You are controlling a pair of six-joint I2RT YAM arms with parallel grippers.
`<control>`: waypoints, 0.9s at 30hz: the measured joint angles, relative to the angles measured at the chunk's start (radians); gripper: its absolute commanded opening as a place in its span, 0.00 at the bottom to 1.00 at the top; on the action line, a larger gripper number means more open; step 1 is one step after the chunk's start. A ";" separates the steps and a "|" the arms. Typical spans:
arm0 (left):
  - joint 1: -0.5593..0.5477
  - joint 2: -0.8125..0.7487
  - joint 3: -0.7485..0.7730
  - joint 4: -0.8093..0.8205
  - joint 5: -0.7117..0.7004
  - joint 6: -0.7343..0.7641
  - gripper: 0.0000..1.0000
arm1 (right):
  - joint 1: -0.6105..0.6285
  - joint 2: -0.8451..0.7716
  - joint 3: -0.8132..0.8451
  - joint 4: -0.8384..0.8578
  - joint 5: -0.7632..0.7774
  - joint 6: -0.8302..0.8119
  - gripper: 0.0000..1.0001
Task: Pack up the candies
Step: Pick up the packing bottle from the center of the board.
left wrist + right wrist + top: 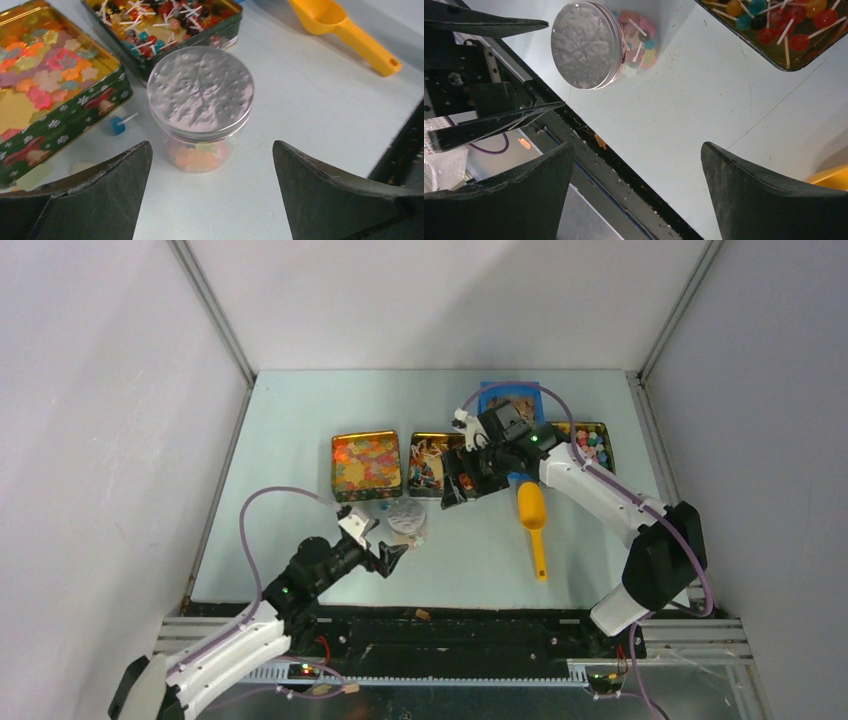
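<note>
The candies fill open tins: flower-shaped jellies (45, 75) in the left tin (366, 465), lollipops (160, 20) in the middle tin (430, 465). More candies (197, 157) sit inside a clear jar (407, 517) closed by a round silver lid (200, 90). My left gripper (211, 146) is open just short of the jar's near side, nothing between its fingers. My right gripper (468, 485) hangs open and empty over the middle tin's near edge; its wrist view shows the lid (584, 45) and the lollipops (784, 25).
A yellow scoop (534, 520) lies right of the jar. A third tin (592, 445) stands at the back right, a blue box (510, 395) to the left of it. A loose blue lollipop (118, 125) and pale jellies (35, 176) lie beside the left tin. The table's near edge (624, 170) is close.
</note>
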 measured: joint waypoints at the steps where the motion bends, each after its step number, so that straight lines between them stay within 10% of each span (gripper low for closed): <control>1: -0.019 0.008 -0.022 0.031 -0.038 0.002 0.98 | -0.004 -0.002 -0.002 0.003 -0.002 0.000 1.00; 17: -0.122 0.414 -0.082 0.597 -0.200 0.084 0.98 | -0.027 0.008 -0.039 0.107 -0.105 0.055 1.00; 27: -0.126 0.429 -0.082 0.648 -0.254 0.102 0.98 | -0.007 0.130 -0.055 0.263 -0.179 0.193 1.00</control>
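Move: The lidded packing bottle stands about 7 cm ahead of the left hand and 4 cm to its right, its middle some 5 cm lower. Beyond the bottle are two tins: the gummy tin about 13 cm farther out and 9 cm to the bottle's left, and the lollipop tin equally far out and 7 cm to its right. From the right hand the bottle lies about 12 cm left, 4 cm back and 10 cm down. The packing bottle is closed in on from both sides. The left hand works forward about 3 cm and slightly right, dipping briefly and tipping its fingers up some 10 degrees, until its wide-open fingertips bracket the lid's near edge. The open right hand, nearly still at first, swings about 5 cm left and 2 cm down towards the bottle. ##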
